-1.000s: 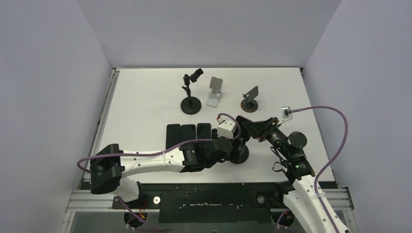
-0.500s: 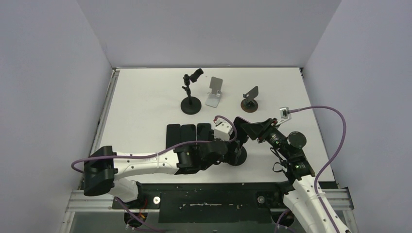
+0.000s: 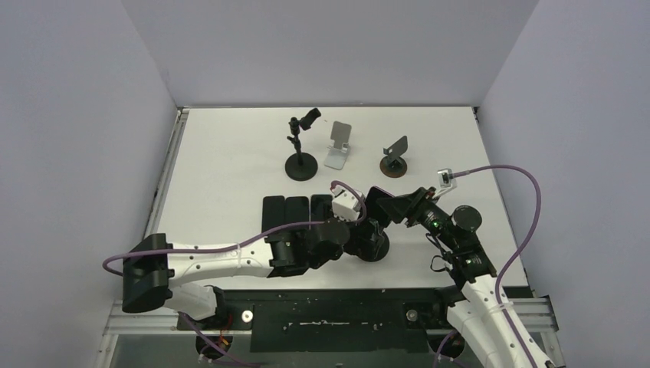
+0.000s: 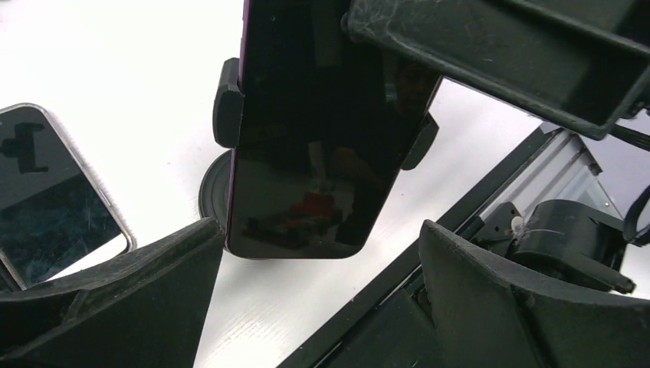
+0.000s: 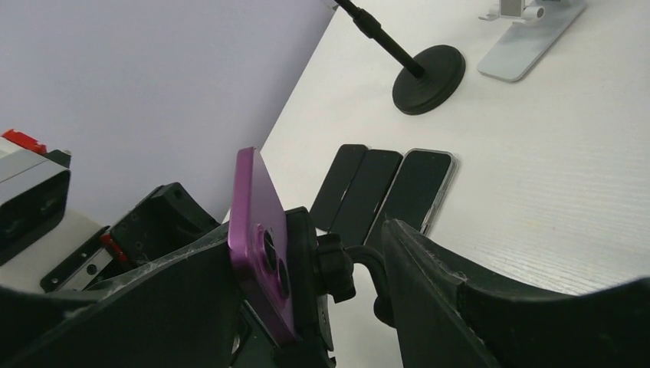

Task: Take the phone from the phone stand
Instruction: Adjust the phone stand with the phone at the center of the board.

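A purple phone (image 5: 259,230) stands upright in the clamp of a black phone stand (image 5: 308,270), near the table's front middle; its dark screen (image 4: 322,130) faces the left wrist camera. The stand's side arms (image 4: 228,103) grip the phone's edges above the round base (image 3: 374,247). My right gripper (image 5: 306,284) is open and straddles the phone's top and the clamp: one finger in front of the screen, the other behind the stand's neck. Just in front of the phone's lower end, my left gripper (image 4: 322,291) is wide open and holds nothing.
Three dark phones (image 3: 297,208) lie flat side by side left of the stand. At the back stand a black stand with a round base (image 3: 301,165), a silver folding stand (image 3: 338,146) and a small stand on a brown base (image 3: 395,157). The table's front rail (image 4: 398,299) runs close by.
Both grippers' jaws have widened. The left arm has drawn back to the left, and the right gripper has barely moved. The phone stays in the stand.
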Motion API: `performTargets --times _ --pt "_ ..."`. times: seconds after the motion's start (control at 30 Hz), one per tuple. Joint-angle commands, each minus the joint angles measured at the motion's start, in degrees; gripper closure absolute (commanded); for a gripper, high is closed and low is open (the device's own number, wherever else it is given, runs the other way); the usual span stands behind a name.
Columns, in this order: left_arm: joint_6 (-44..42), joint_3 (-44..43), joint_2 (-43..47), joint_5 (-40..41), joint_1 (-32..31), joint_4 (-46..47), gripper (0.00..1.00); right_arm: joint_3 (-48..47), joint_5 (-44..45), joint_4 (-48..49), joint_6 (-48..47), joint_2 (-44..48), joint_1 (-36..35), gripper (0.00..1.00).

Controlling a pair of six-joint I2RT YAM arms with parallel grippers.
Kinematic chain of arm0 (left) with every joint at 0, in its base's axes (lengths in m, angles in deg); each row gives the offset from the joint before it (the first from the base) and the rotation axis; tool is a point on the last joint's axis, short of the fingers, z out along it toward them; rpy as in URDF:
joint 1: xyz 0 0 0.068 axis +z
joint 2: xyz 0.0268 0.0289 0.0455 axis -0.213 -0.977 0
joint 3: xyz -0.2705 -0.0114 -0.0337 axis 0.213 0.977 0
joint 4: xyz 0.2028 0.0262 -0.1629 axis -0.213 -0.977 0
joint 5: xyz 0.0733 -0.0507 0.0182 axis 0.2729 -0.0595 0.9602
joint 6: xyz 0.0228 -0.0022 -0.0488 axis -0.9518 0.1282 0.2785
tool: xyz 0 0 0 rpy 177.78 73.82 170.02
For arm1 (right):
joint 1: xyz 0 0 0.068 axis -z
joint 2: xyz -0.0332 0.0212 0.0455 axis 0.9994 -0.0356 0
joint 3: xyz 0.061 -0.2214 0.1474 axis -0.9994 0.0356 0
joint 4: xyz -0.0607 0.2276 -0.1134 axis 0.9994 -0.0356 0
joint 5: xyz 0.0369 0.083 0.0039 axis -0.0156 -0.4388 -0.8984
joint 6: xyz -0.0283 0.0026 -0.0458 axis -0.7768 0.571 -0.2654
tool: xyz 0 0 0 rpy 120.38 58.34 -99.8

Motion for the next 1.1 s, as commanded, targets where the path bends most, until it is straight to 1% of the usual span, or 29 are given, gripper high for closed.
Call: performTargets --times 0.0,0.2,0.33,0.4,0.53,0.63,0.7,0.83,0.9,1.07 --pt "-0.9 1.4 3.8 -0.7 -0.2 5.4 0.03 -3.7 -1.6 -1.1 -1.6 -0.3 -0.1 0.36" --pt "-2.7 4.0 9.5 0.3 -0.2 3.1 0.03 -6.3 -1.8 -3.7 -2.8 -0.8 -0.1 0.35" --pt "-4.9 9.0 17.2 3.6 -0.2 2.9 0.03 -7.4 -2.7 -3.6 -3.0 -1.8 -0.2 0.37" --pt "-7.3 12.5 22.0 4.4 0.0 4.8 0.03 -7.4 -3.2 -2.9 -2.7 -2.5 -0.2 0.4" --pt "-13.2 18.7 31.2 4.5 0.4 10.3 0.03 -6.5 -4.4 0.0 -1.2 -3.7 -0.4 0.49" --pt "-16.5 21.5 36.0 4.0 0.6 12.6 0.03 -6.9 -5.3 0.3 -2.2 -4.6 -0.4 0.53" --pt "-18.2 22.4 38.0 3.7 0.7 12.7 0.03 -7.8 -5.9 -0.5 -3.8 -5.2 -0.4 0.56" --pt "-19.8 23.1 40.6 4.7 0.9 10.5 0.03 -9.7 -7.5 -2.2 -7.0 -6.9 -0.3 0.65" --pt "-20.5 23.3 41.3 5.3 1.0 9.7 0.03 -10.3 -8.3 -2.3 -8.2 -7.4 -0.3 0.73" --pt "-21.5 24.3 43.2 6.3 1.1 9.4 0.03 -10.7 -11.5 1.1 -10.2 -8.7 -0.4 0.92"
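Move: The left hand stands wide open at the phone's lower end, with the phone's middle about 3 cm ahead, 1 cm to the right and 5 cm above. The stand base is some 2 cm ahead, 1 cm right and 12 cm below that hand; the nearest flat phone lies 10 cm ahead, 15 cm left and 12 cm down. From the right hand, the held phone's middle is about 3 cm back, 4 cm left and 4 cm below; the base is 6 cm back, 4 cm left and 18 cm down. The left hand, its fingers still wide open, backs away from the phone, rising slowly at first and then sweeping about 14 cm to the left and 8 cm up in all, while the wrist tips the fingers up some 20 degrees. The right hand stays by the phone's upper end, edges up about 2 cm and a little left while turning slightly counter-clockwise, and closes its half-open fingers across the phone's thickness until they pinch it, one pad on the screen and one on the back. ##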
